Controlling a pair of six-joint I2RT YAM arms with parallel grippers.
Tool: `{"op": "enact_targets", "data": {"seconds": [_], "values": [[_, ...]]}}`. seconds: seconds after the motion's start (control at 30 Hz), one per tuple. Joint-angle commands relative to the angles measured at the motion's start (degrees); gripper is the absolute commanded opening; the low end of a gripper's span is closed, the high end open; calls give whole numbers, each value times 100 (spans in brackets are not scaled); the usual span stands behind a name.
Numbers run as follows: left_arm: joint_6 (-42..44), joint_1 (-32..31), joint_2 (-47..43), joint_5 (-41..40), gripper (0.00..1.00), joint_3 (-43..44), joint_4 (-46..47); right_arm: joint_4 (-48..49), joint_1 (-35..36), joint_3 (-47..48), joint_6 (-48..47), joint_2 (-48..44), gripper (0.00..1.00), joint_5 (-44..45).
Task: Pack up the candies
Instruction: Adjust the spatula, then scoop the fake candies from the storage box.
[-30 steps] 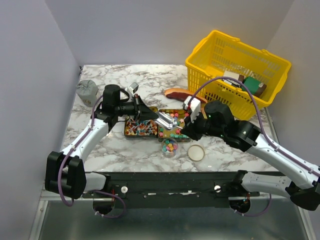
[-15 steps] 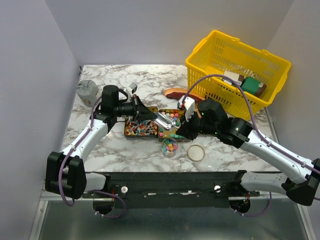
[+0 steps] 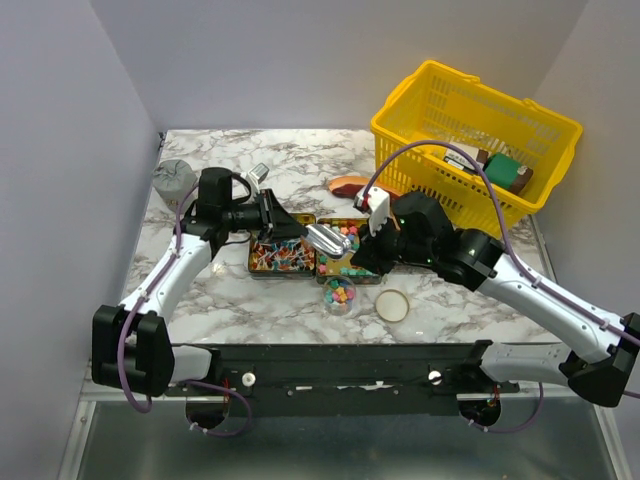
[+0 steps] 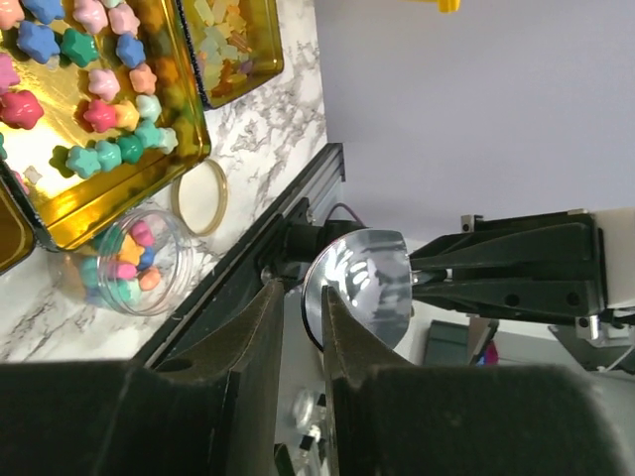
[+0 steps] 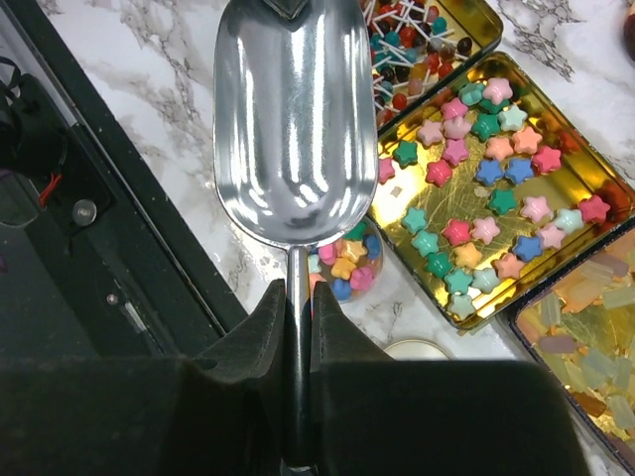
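Note:
An empty silver scoop (image 5: 295,129) hangs over the small clear jar (image 5: 342,266) of star candies, my right gripper (image 5: 298,294) shut on its handle. Gold tins hold pastel star candies (image 5: 486,169), yellow-orange pieces (image 5: 585,357) and red/blue lollipops on white sticks. In the top view the scoop (image 3: 325,239) sits between my right gripper (image 3: 360,252) and left gripper (image 3: 290,228). My left gripper (image 4: 298,294) is open by a narrow gap, nothing between its fingers, the scoop bowl (image 4: 362,288) just beyond its tip.
The jar's lid (image 3: 392,305) lies on the marble right of the jar (image 3: 339,293). A yellow basket (image 3: 430,105) with boxed packets stands back right, a reddish-brown slab (image 3: 352,186) before it. A grey lump (image 3: 175,180) sits back left. The black rail (image 3: 330,365) runs along the near edge.
My left gripper has opened, let go of the scoop's front rim and drawn back to the left. The right arm has shifted left, still holding the scoop.

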Motion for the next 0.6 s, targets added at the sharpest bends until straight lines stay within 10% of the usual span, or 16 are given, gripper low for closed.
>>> {"op": "enact_targets", "data": {"seconds": [0.0,0.33,0.57], "values": [[847,96,126,-293,28,130,-979,273,-47,391,154,-1,1,352],[1989,851,345,-2110,72,1430,-2500,-359,-56,417,487,605,1,615],[2279,1116,399,-3893,82,1563,-2729,-983,-56,1102,663,1457,1,756]]}}
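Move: The left hand has already let go of the spatula, whose scoop lies about 5 cm to its right and 2 cm back, level with it. The right hand holds the spatula's handle. From the right hand the star-candy tray lies some 10 cm ahead, 2 cm left and 18 cm below; the jar is about 4 cm left, level fore-and-aft; the lollipop tray 11 cm ahead, 17 cm left. Left hand opens wide, withdrawing 13 cm left and forward; right keeps the spatula, sinking 3 cm and forward. ##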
